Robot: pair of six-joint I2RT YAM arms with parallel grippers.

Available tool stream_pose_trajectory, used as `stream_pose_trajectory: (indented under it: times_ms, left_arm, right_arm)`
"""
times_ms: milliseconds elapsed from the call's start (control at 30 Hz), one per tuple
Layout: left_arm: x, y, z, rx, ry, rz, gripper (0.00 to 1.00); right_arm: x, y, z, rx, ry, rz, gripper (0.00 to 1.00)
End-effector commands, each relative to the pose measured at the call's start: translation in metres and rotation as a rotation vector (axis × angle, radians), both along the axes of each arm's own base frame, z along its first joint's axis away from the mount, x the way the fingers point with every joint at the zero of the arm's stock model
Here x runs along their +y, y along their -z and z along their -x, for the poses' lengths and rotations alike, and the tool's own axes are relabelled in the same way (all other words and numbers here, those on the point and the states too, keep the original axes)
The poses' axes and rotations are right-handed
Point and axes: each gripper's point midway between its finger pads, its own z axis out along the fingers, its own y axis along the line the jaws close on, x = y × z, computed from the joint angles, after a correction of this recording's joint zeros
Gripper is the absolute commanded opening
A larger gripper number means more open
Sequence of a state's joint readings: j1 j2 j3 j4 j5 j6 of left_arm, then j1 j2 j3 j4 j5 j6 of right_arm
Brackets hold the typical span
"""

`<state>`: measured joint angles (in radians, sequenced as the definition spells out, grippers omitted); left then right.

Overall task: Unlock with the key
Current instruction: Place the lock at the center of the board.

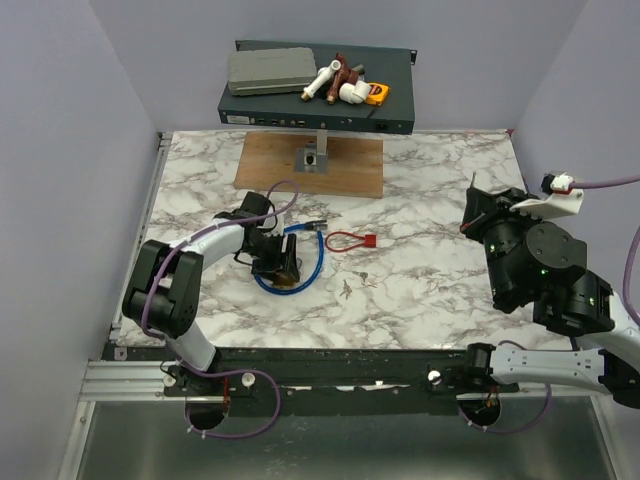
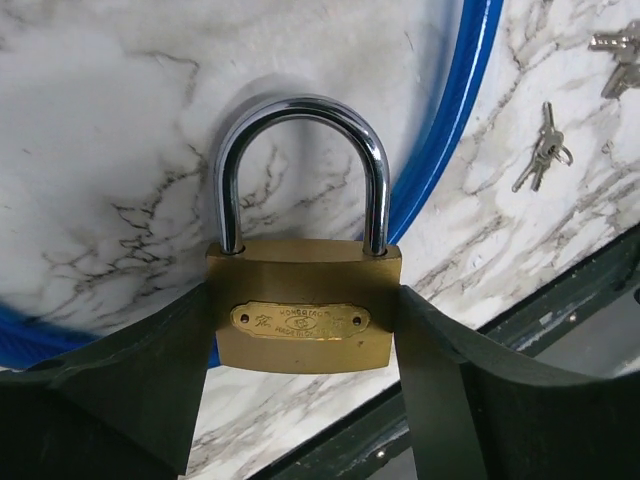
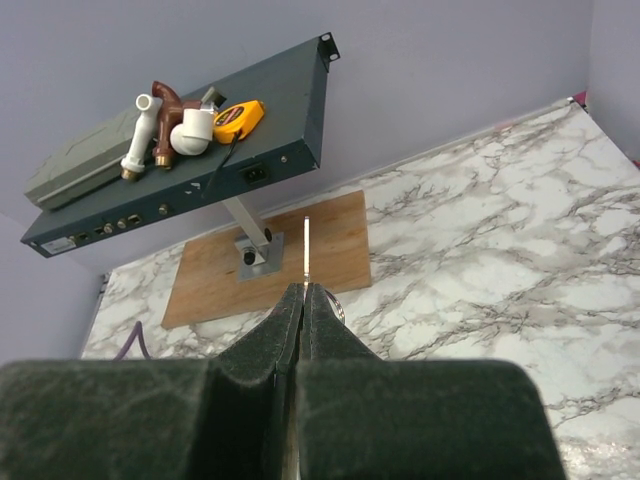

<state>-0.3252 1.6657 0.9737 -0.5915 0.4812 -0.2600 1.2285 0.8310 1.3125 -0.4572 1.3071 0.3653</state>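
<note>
A brass padlock [image 2: 300, 310] with a silver shackle [image 2: 300, 115] stands upright between the fingers of my left gripper [image 2: 305, 300], which is opening at the sides of its body. That gripper [image 1: 278, 265] is low over the marble, inside a blue cable loop [image 1: 312, 262]. My right gripper [image 3: 304, 290] is raised at the right [image 1: 472, 205] with its jaws pressed together. A thin silver key [image 3: 306, 245] sticks out past its tips, seen edge-on, and a small metal ring [image 3: 340, 303] shows beside them. The padlock's keyhole is hidden.
A red loop strap [image 1: 352, 240] and small loose keys [image 1: 347, 290] [image 2: 543, 150] lie on the marble right of the cable. At the back, a wooden board [image 1: 310, 165] with a post carries a dark shelf [image 1: 315, 100] holding pipe fittings, a tape measure and a grey case.
</note>
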Motion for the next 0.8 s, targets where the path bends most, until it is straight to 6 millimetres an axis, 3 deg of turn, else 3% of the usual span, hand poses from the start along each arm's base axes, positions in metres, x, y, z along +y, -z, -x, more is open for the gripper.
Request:
stream_pose_trajectory:
  times_ms: [0,33,67,267,433,500,767]
  left_arm:
    - [-0.017,-0.017,0.014,0.013,0.005,0.128,0.80]
    - [-0.020,-0.020,0.015,0.016,0.014,0.148,0.93]
    - [-0.024,-0.023,0.017,0.026,0.028,0.177,0.98]
    - [-0.048,-0.050,0.024,0.121,0.131,0.346,0.98]
    - [-0.054,-0.080,0.031,0.138,0.327,0.434,0.99]
    - [-0.042,-0.086,0.034,0.083,0.462,0.391,0.98]
    - [0.036,-0.052,0.002,-0.265,0.803,-0.102,0.98]
  right_arm:
    - [-0.007,-0.002,0.001,-0.004,0.018,-0.012,0.01]
    - [-0.008,-0.002,0.001,-0.004,0.020,-0.011,0.01]
    - [-0.007,-0.001,0.001,-0.003,0.020,-0.011,0.01]
    - [-0.003,0.003,0.000,0.003,0.022,0.008,0.01]
    - [0.002,0.007,-0.002,0.008,0.017,0.023,0.01]
    - [0.004,0.008,-0.002,0.009,0.014,0.025,0.01]
    - [0.007,0.009,-0.003,0.007,0.014,0.022,0.01]
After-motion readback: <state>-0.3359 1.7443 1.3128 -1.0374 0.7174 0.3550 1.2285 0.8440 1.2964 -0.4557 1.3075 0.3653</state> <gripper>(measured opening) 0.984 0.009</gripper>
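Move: The lock is still pinched by its brass body at the left fingertips, its middle about 1 cm ahead and 1 cm right, just above the table within the blue hose loop. The hose connector is some 12 cm ahead and 7 cm right; the red tag lies about 8 cm ahead and 19 cm right, the loose keys 2 cm back and 16 cm right. From the raised right hand, the lock is roughly 33 cm left, 4 cm ahead and 42 cm down. The left fingers open wide, release the lock and rise about 7 cm, turning some 30 degrees clockwise. ##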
